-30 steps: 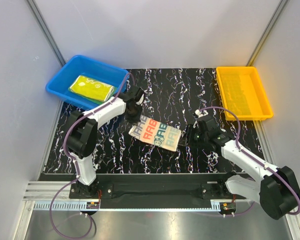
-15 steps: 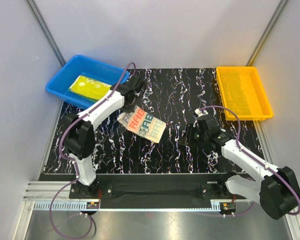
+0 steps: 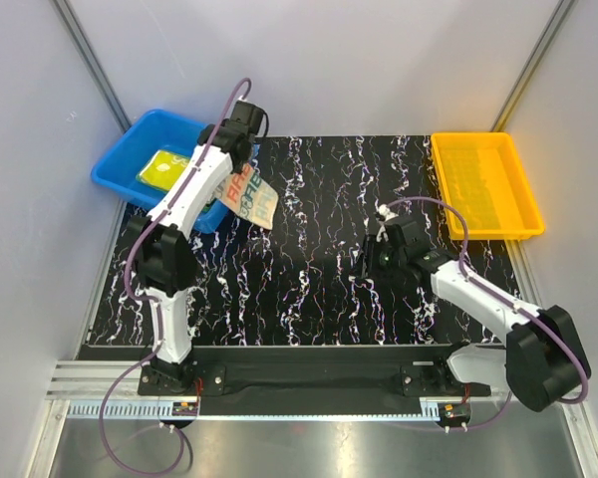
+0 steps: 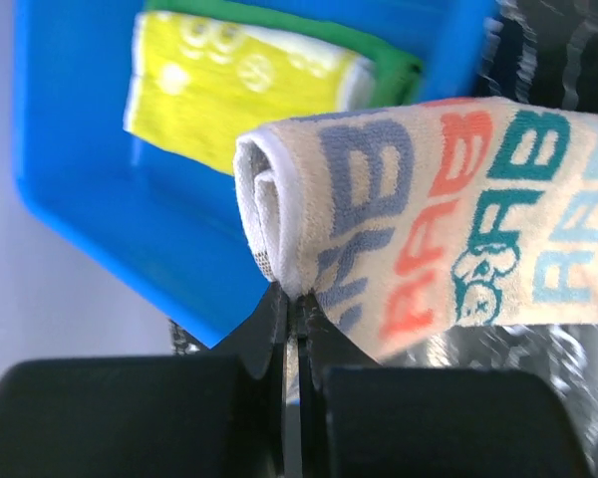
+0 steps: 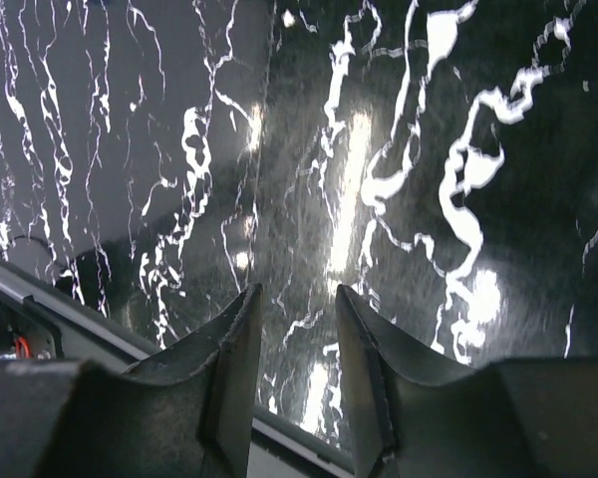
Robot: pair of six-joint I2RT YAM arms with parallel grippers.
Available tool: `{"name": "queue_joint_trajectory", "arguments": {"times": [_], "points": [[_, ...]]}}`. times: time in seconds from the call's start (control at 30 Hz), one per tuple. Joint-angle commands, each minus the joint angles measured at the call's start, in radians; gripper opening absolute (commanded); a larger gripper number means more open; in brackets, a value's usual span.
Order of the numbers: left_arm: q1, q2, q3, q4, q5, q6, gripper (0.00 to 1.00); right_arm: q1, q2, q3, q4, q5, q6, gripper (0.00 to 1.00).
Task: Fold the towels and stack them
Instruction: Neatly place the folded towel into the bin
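Observation:
My left gripper [image 3: 235, 179] [image 4: 294, 299] is shut on the edge of the folded lettered towel [image 3: 249, 199] [image 4: 448, 219], cream with red, teal and navy letters. It hangs in the air over the right rim of the blue tray [image 3: 130, 134] [image 4: 100, 229]. Inside the tray lies the folded yellow towel [image 3: 164, 167] [image 4: 229, 80] on top of the green towel [image 4: 384, 62], of which only an edge shows. My right gripper [image 3: 371, 261] [image 5: 299, 299] hovers open over the bare marbled table, nothing between its fingers.
A yellow tray [image 3: 483, 184] sits at the table's back right corner. The black marbled tabletop [image 3: 319, 289] lies between the arms. Grey walls close in on the left, right and back.
My left arm has lifted the folded lettered towel from the table's middle and carried it back and left to the blue tray. My right gripper has drifted slightly back, staying open.

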Motion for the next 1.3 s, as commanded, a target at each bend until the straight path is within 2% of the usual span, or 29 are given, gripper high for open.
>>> {"name": "queue_joint_trajectory", "arguments": {"times": [0.0,0.3,0.47,0.53,0.7,0.83,0.87,0.93,0.97,1.0,1.13,1.17,1.2,1.23,1.27], "points": [[0.072,0.032,0.121,0.031,-0.077,0.107,0.00,0.002,0.054,0.069,0.072,0.006,-0.052,0.42],[0.238,0.090,0.172,0.199,-0.013,0.176,0.00,0.004,0.215,0.161,0.133,-0.021,-0.107,0.42],[0.319,0.172,0.215,0.278,0.051,0.242,0.00,0.002,0.278,0.215,0.139,-0.001,-0.141,0.42],[0.344,0.208,0.257,0.285,0.061,0.237,0.00,0.002,0.299,0.241,0.145,-0.004,-0.154,0.42],[0.422,0.276,0.239,0.429,0.102,0.234,0.00,0.002,0.336,0.281,0.158,-0.004,-0.157,0.42],[0.477,0.383,0.307,0.494,0.151,0.213,0.01,0.002,0.382,0.311,0.162,-0.005,-0.157,0.42],[0.482,0.399,0.316,0.511,0.128,0.213,0.19,-0.001,0.391,0.316,0.161,-0.004,-0.157,0.42],[0.480,0.417,0.322,0.543,0.088,0.213,0.43,0.000,0.413,0.330,0.153,-0.004,-0.153,0.42],[0.479,0.413,0.321,0.548,0.100,0.205,0.50,0.000,0.419,0.333,0.150,-0.007,-0.150,0.42],[0.477,0.396,0.319,0.548,0.104,0.190,0.64,0.000,0.426,0.340,0.144,-0.010,-0.147,0.42],[0.451,0.300,0.299,0.514,0.122,0.124,0.75,0.000,0.411,0.344,0.126,-0.019,-0.133,0.44],[0.431,0.273,0.285,0.505,0.131,0.102,0.83,0.000,0.402,0.344,0.121,-0.016,-0.130,0.50],[0.416,0.240,0.249,0.494,0.146,0.088,0.99,0.000,0.394,0.353,0.098,-0.016,-0.128,0.57],[0.398,0.172,0.221,0.468,0.209,0.081,0.99,0.000,0.375,0.357,0.081,-0.013,-0.128,0.68],[0.359,0.126,0.183,0.465,0.234,0.070,0.99,0.000,0.361,0.363,0.069,-0.010,-0.128,0.86]]}}
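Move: The left hand, shut on one end of the folded towel, is near the blue bin's far right corner; the yellow-green stack it goes for lies about 15 cm left, 5 ahead and 17 below. The blue bin's middle is some 18 cm left and 7 ahead, 15 below. The towel's middle hangs about 6 cm back, 3 right and 8 lower. From the right hand the stack is roughly 40 cm left, 21 ahead and 6 below. Left hand sweeps the towel about 24 cm left and forward over the stack, lowers, releases; right moves forward. ##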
